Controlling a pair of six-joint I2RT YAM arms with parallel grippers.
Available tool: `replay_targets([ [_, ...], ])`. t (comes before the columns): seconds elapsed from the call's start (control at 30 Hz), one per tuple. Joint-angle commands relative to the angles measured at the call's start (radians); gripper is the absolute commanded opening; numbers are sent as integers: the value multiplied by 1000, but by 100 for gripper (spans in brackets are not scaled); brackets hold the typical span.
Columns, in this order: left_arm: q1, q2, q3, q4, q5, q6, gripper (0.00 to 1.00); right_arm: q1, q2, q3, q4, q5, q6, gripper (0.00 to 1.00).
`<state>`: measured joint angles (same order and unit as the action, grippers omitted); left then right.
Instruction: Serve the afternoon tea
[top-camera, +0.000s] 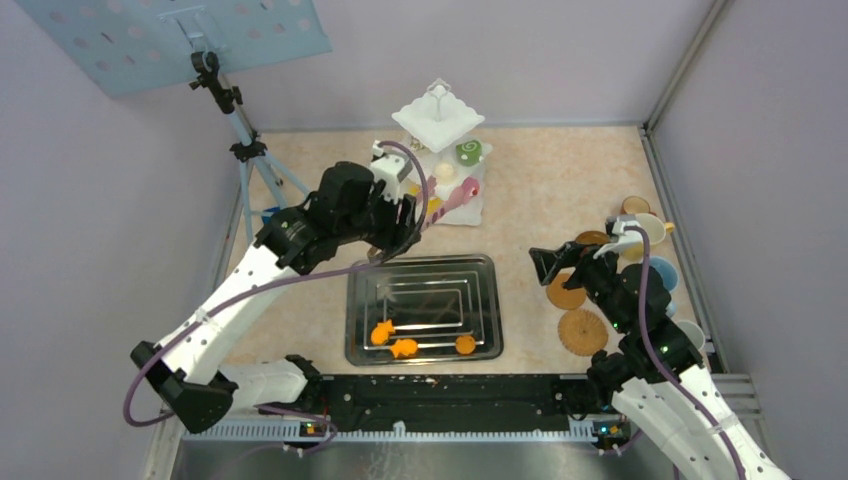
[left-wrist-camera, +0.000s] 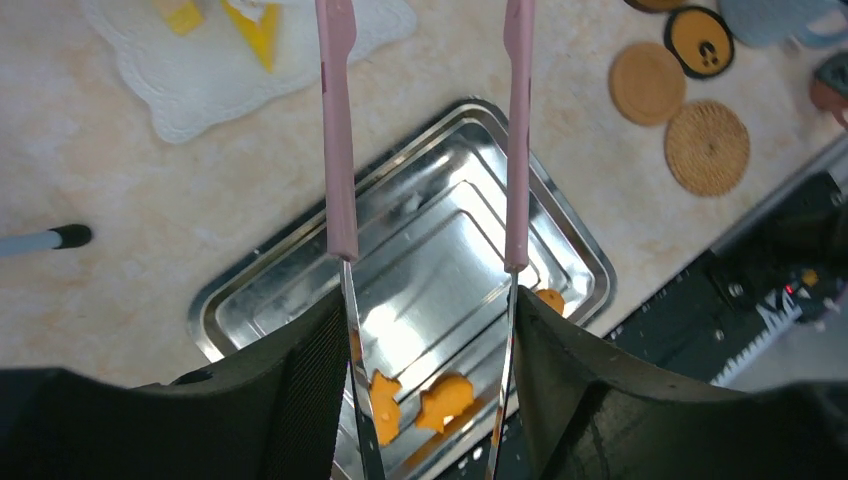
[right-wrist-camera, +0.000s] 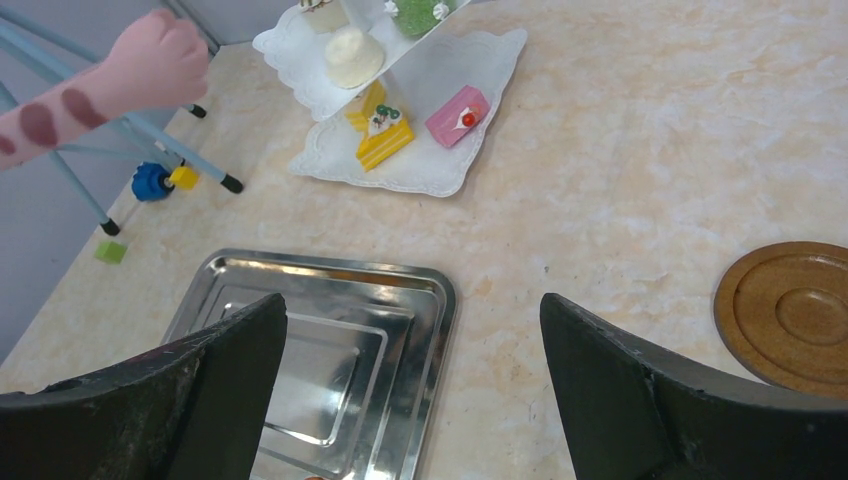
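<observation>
My left gripper is part open, holding the pink tongs, whose tips reach over the lower tier of the white three-tier stand. In the left wrist view the tongs' arms run up between my fingers. Three orange pastries lie at the near edge of the steel tray. Green swirl, cream, yellow and pink pastries sit on the stand. My right gripper is open and empty, beside the brown coasters.
Mugs cluster along the right edge behind the coasters. A blue tripod stands at the back left, its legs on the table. The black arm base rail runs along the near edge.
</observation>
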<state>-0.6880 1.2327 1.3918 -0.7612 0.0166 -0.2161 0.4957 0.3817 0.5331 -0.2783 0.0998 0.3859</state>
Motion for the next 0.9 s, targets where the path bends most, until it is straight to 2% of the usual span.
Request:
replay_targets([
  [0.0,-17,-69,-81,-131,230,39,62,8,5,28,27,-10,-15,95],
  [0.1,-93,-67,-141,-176,225,10,61,8,6,32,23,-5,-16,95],
  [0.2,-221,-19,-188,-185,164,-34,61,7,5,44,12,1,-19,95],
  [0.47,-472,179,-169,-234,-5,-113,62,8,-7,62,-27,21,-28,95],
  [0.67,-550,174,-201,-216,-7,-151,62,9,-11,69,-39,23,-33,95],
  [0.87,-591,207,-180,-243,-104,-186,62,8,-12,60,-30,18,-25,95],
])
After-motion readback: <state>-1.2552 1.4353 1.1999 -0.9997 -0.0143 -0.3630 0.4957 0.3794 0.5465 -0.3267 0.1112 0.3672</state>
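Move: The round orange cookie in the tray lies some 18 cm back from the left hand, 12 cm to its right and roughly 28 cm below. The nearer fish cookie is also about 18 cm back but level sideways, the other fish cookie 15 cm back and 5 cm to the left, both equally low. The cake stand's middle is about 15 cm ahead and 6 cm right of the left hand. From the right hand the round cookie is about 14 cm back and 18 cm left. Back and then down in one quick sweep, the left hand leaves the cake stand for the near edge of the tray, about 18 cm back, 16 cm down and 4 cm right, easing to a near stop over its last third. The wrist turns roughly 45 degrees in all, swinging clockwise while the pink tongs tip from slanting forward to almost straight down; they stay half open, their tips brought close above the round orange cookie. ##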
